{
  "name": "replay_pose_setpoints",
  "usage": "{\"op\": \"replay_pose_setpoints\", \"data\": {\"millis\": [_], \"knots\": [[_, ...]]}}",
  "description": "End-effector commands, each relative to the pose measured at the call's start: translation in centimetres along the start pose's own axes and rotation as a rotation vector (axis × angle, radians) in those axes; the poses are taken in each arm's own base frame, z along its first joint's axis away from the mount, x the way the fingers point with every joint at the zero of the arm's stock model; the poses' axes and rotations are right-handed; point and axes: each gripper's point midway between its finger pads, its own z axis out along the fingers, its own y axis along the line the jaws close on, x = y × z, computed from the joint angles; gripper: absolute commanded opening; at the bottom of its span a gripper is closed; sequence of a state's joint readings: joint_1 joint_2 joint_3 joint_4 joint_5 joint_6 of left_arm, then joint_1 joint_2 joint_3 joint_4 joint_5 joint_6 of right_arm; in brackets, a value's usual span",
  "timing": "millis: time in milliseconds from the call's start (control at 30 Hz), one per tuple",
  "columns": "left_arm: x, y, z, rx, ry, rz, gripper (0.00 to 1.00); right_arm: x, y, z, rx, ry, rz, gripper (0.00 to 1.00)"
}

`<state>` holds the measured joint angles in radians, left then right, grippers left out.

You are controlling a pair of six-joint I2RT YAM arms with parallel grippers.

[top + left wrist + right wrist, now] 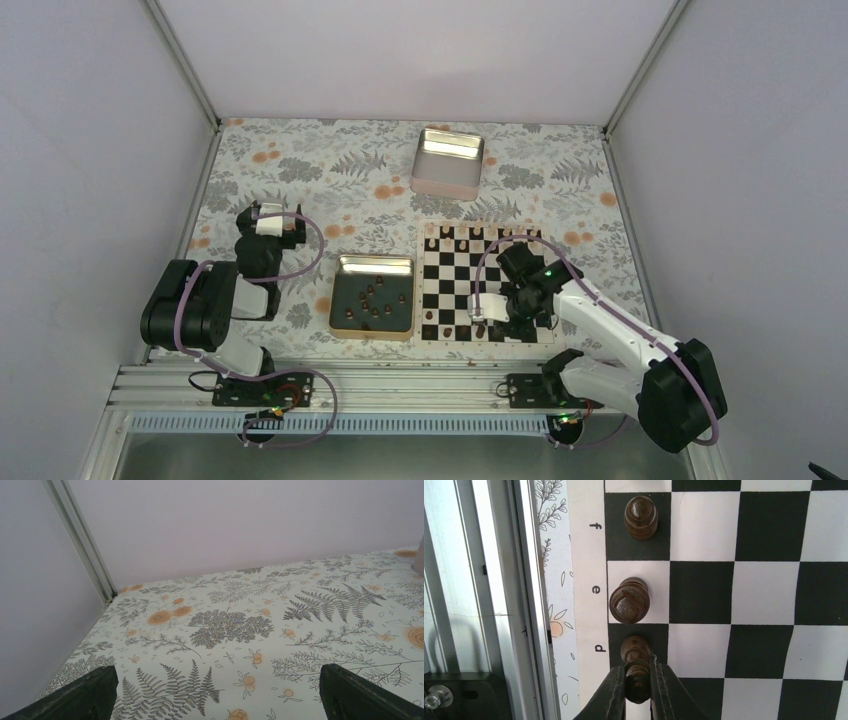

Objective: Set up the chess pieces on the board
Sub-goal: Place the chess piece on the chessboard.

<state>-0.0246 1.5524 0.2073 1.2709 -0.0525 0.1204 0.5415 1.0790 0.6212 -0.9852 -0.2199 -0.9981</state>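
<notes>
My right gripper (638, 680) is shut on a dark brown chess piece (636, 652) at the black d square on the board's (764, 595) near edge. I cannot tell whether the piece rests on the square. Two more dark pieces stand beside it, one on the e square (629, 601) and one on the f square (641, 517). In the top view the right gripper (480, 322) is low over the near row of the board (465, 270). My left gripper (268, 212) hovers far left over the cloth, open and holding nothing (220, 700).
A gold-rimmed tray (372, 262) left of the board holds several loose dark pieces. A silver tin (448, 160) stands behind the board. Small pieces line the board's far row (480, 236). The aluminium rail (499, 600) runs just past the board's near edge.
</notes>
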Motion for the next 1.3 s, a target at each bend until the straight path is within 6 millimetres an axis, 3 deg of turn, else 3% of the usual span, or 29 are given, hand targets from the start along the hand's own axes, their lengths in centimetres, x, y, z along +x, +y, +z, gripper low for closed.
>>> {"op": "replay_pose_setpoints", "data": {"millis": [0,433,533,767,967,1133,1267], "knots": [[-1.0,-0.2,0.1,0.005,-0.044,0.000,1.00,0.2,-0.1,0.4,0.008,-0.002,-0.007,0.06],[-1.1,-0.2,0.1,0.004,-0.047,0.000,1.00,0.7,-0.1,0.9,0.005,0.020,-0.002,0.10],[-1.1,-0.2,0.1,0.005,-0.047,0.001,1.00,0.8,-0.1,0.9,0.004,0.025,0.004,0.14],[-1.1,-0.2,0.1,0.005,-0.047,0.001,1.00,0.8,-0.1,0.6,0.010,0.026,0.003,0.36],[-1.1,-0.2,0.1,0.005,-0.047,0.001,1.00,0.9,0.0,0.2,0.011,0.035,-0.002,0.40],[-1.1,-0.2,0.1,0.005,-0.046,0.001,1.00,0.6,-0.2,-1.1,0.020,0.041,-0.009,0.42],[-1.1,-0.2,0.1,0.005,-0.047,0.000,1.00,-1.2,-1.2,-3.5,0.040,-0.003,-0.020,0.43]]}}
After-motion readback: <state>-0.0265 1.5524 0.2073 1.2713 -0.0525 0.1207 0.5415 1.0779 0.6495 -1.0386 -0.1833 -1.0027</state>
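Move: The held dark piece hangs upright over the d square of the near rank, which lies straight below the right hand, about 4 cm down. A dark piece on e stands some 3 cm to the hand's left and another on f about 6 cm left; one on b stands about 6 cm to its right, all level with it fore and aft. From the left hand, the d square is roughly 24 cm back, 42 cm right and 12 cm below. The tall dark piece, still pinched by its upper part, is eased down the last half centimetre or so onto the d square by the right hand. The hand pauses, then the fingers part to under half open and let go, shifting under 1 cm to the right, before the hand starts straight up, rising about 1 cm with the fingers open around the piece's head. ##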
